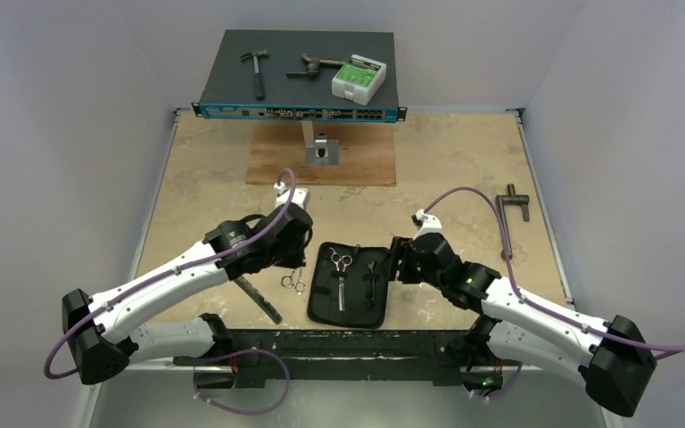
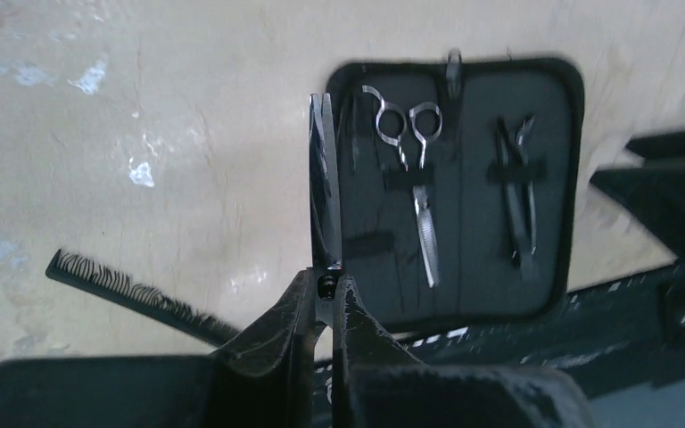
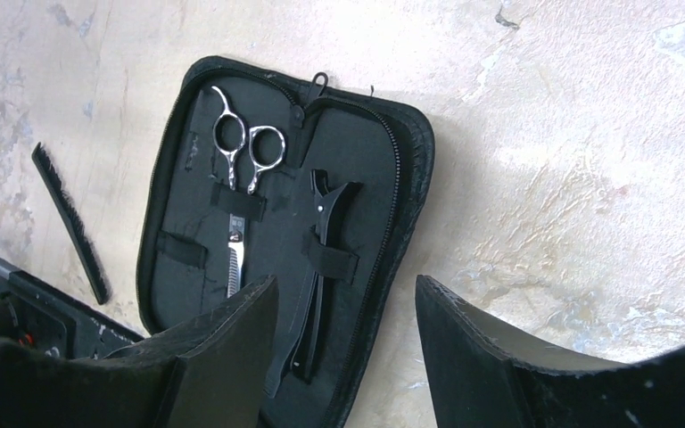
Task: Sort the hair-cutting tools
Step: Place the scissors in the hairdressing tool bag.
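Observation:
An open black zip case [image 1: 359, 309] lies near the table's front edge. One pair of silver scissors [image 1: 341, 267] is strapped in its left half, and a black hair clip [image 1: 373, 278] in its right half. My left gripper [image 2: 328, 278] is shut on a second pair of scissors [image 2: 325, 178] at the pivot, blades pointing out over the case's left edge [image 2: 473, 259]. Their ring handles [image 1: 292, 282] show under the gripper [image 1: 292, 264]. The black comb [image 1: 259, 300] lies on the table left of the case. My right gripper [image 3: 343, 299] stands open over the case's right edge [image 3: 357, 178], above the clip [image 3: 321, 259].
A network switch [image 1: 232, 76] at the back carries a hammer [image 1: 255, 69], a rusty tool [image 1: 314, 65] and a green-white box [image 1: 358, 78]. A wooden board [image 1: 357, 160] holds a metal bracket [image 1: 323, 148]. A grey T-shaped bar [image 1: 512, 212] lies at right.

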You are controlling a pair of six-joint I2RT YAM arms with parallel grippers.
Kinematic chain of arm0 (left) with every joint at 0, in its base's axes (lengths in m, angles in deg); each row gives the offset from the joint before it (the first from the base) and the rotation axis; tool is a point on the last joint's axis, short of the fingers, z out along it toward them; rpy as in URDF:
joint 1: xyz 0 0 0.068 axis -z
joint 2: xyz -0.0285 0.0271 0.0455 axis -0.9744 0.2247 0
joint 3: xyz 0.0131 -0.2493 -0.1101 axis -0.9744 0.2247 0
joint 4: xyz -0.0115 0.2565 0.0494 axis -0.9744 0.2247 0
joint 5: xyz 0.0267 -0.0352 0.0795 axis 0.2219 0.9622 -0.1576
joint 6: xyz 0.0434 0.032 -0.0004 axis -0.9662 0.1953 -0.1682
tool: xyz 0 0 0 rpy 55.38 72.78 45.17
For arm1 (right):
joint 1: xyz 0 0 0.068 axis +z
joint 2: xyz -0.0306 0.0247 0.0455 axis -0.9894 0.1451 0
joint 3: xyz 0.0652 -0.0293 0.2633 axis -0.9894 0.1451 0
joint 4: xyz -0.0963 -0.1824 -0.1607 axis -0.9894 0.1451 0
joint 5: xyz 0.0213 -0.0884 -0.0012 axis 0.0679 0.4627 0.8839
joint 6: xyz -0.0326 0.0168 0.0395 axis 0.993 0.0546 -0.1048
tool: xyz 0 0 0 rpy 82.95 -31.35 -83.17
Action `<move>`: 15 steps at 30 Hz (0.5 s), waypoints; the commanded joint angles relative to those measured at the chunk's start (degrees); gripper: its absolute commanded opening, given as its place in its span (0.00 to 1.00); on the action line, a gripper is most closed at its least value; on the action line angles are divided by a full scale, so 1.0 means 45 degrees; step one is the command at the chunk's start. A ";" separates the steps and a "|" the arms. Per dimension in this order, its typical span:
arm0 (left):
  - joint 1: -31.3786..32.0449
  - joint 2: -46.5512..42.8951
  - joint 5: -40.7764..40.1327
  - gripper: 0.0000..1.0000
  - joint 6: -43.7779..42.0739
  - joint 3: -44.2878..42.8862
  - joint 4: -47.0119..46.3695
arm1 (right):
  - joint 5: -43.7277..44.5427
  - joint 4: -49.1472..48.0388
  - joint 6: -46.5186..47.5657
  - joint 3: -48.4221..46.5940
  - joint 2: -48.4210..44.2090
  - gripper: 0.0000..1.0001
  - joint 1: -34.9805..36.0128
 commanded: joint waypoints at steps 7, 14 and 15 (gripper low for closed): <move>0.2653 0.0090 0.2474 0.00 -0.1195 0.0126 0.2756 | 0.0397 -0.0307 -0.0568 0.0094 -0.0029 0.59 0.0003; 0.4601 0.1506 0.2720 0.00 -0.0688 0.0046 0.2857 | 0.0334 -0.0922 -0.0835 0.0616 0.0022 0.59 0.0007; 0.4696 0.1641 0.2773 0.00 -0.0629 0.0124 0.2735 | 0.0303 -0.1041 -0.0879 0.0719 0.0069 0.59 0.0009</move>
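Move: The scissors are already in the left hand's grip, handles trailing towards the base. The open tool bag they are meant for has its middle about 9 cm to this hand's right, roughly level with it fore and aft and some 16 cm below. In it lie the thinning scissors, about 7 cm to the hand's right, and the hair clip, about 13 cm right, both level with it. The comb lies some 11 cm left and 4 cm back. From the right hand, the bag's middle is about 8 cm left, 1 cm back and 8 cm below. The scissors, still pinched by the shut fingers, are carried briskly back towards the base, about 12 cm, to the bag's near left corner, sinking some 5 cm with most of the drop late. The left wrist meanwhile turns them clockwise by some 25 to 30 degrees and tips the fingers more steeply down. ##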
